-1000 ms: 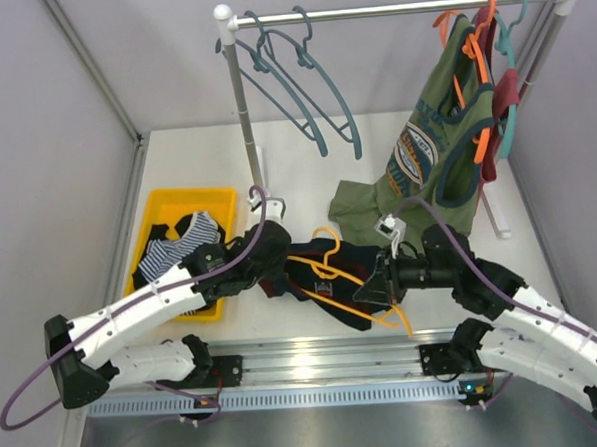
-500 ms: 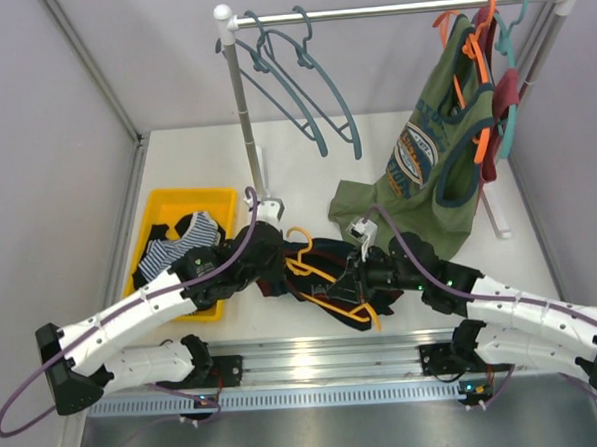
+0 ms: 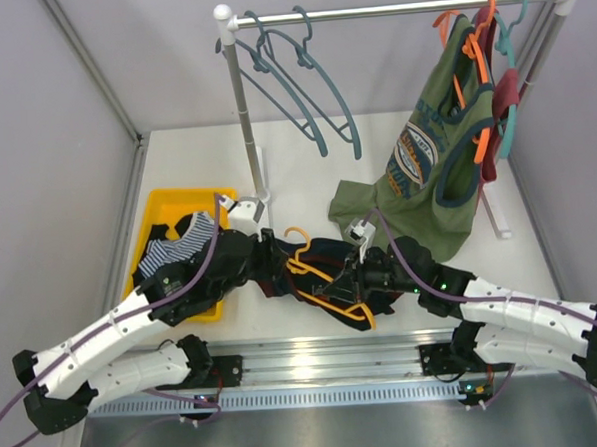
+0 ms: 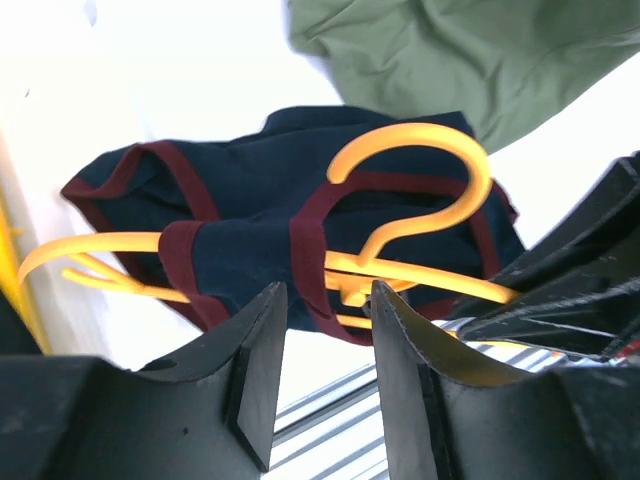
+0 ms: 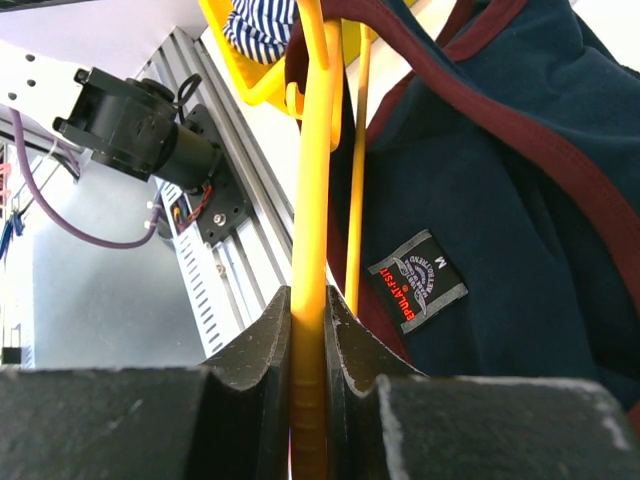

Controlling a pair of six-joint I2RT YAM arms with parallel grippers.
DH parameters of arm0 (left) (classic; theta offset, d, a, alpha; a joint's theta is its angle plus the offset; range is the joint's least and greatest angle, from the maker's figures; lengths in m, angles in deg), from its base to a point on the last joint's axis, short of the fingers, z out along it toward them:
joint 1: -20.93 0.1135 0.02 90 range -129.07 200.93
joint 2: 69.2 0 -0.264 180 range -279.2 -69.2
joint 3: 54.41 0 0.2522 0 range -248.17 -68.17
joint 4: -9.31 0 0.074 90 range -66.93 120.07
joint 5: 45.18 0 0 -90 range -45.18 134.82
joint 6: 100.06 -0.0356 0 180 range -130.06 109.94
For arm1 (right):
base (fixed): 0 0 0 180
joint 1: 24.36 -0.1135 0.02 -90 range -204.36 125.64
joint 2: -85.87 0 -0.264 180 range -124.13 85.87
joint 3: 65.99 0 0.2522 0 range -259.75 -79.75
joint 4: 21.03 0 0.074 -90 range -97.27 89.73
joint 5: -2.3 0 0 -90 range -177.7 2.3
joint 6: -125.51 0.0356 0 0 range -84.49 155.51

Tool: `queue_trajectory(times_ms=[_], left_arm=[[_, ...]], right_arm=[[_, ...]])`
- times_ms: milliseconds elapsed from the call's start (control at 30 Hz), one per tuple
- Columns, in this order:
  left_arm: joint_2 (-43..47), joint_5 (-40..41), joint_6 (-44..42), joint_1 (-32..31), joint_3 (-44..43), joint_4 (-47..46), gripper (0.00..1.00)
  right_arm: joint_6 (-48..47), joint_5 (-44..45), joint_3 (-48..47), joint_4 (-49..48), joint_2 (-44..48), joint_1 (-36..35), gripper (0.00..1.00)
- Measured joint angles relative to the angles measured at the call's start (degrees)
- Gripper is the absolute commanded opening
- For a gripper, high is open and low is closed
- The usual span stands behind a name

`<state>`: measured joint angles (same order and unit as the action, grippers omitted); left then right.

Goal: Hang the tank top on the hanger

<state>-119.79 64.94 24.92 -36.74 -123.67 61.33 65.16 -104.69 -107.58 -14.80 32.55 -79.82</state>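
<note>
The navy tank top (image 3: 325, 257) with maroon trim lies bunched on the table between the arms. The yellow-orange hanger (image 3: 332, 287) is threaded partly through it. In the left wrist view its hook (image 4: 440, 150) curves over the tank top (image 4: 240, 190), and one arm of the hanger pokes out past a maroon strap at the left. My right gripper (image 5: 308, 295) is shut on the hanger's bar (image 5: 312, 180), beside the tank top's label (image 5: 418, 280). My left gripper (image 4: 325, 295) stands open just short of the fabric, with nothing between its fingers.
A yellow bin (image 3: 177, 202) with a striped garment (image 3: 175, 252) sits at the left. The rack's post (image 3: 245, 116) stands behind, with blue-grey hangers (image 3: 306, 83) on the rail. An olive-green top (image 3: 426, 167) hangs at the right. An aluminium rail (image 3: 326, 362) runs along the near edge.
My left gripper has opened, let go of the tank top and drawn back a little to the left. My right gripper moved left with the hanger, then held still.
</note>
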Motion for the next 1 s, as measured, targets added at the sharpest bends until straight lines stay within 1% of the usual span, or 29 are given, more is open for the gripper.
queue_trajectory(times_ms=[167, 333, 567, 633, 733, 767, 867, 900, 1000], left_arm=[[1.4, -2.0, -1.9, 0.0, 2.8, -5.9, 0.45], [-2.0, -3.0, -3.9, 0.0, 6.3, -13.0, 0.46], [-4.8, -3.4, -6.5, 0.0, 9.4, -19.6, 0.46], [-4.8, -3.9, -7.3, 0.0, 10.5, -21.7, 0.45], [-4.9, -4.5, -8.0, 0.0, 11.5, -23.6, 0.41], [-4.9, -4.7, -8.3, 0.0, 11.8, -24.2, 0.40], [-4.9, -4.9, -9.1, 0.0, 12.9, -25.7, 0.24], [-4.8, -4.8, -9.7, 0.0, 13.3, -25.8, 0.15], [-4.8, -4.5, -11.3, 0.2, 14.2, -25.7, 0.00]], right_arm=[[0.0, 0.0, 0.0, -0.5, -0.2, 0.0, 0.00], [0.0, 0.0, 0.0, -0.7, -0.7, -0.3, 0.00], [0.0, 0.9, 0.0, -0.7, -0.7, -0.4, 0.00], [0.0, 1.0, 0.0, -0.7, -0.8, -0.4, 0.00], [0.0, 1.1, 0.0, -0.7, -1.2, -0.4, 0.00], [0.0, 1.2, 0.0, -0.9, -1.4, -0.4, 0.00], [-0.1, 1.6, 0.0, -0.9, -1.7, -0.7, 0.00], [0.0, 1.8, 0.0, -0.8, -1.7, -0.7, 0.00], [0.0, 2.3, 0.0, -0.2, -1.7, -0.8, 0.00]])
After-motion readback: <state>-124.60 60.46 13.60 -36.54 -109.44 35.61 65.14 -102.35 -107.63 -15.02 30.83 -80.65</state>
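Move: The hanger's neck, just under its hook, lies about 4 cm right of the half-open left hand, 2 cm ahead and 5 cm below. From the right hand, which already pinches one arm of the hanger, the neck is some 7 cm left and 4 cm ahead, about level. The dark tank top's middle is roughly 12 cm right of the left hand, 4 cm back and 17 cm down; the rack's foot is about 13 cm ahead of that hand, 2 cm left and 20 cm down. The left fingers pinch the hanger's neck at the base of the hook. To get there the left hand goes down and to the right, about 5 cm each way, and a little forward, turning some 10 degrees clockwise and closing from half open only at the end. The right hand keeps its grip on the hanger's arm, almost still. ##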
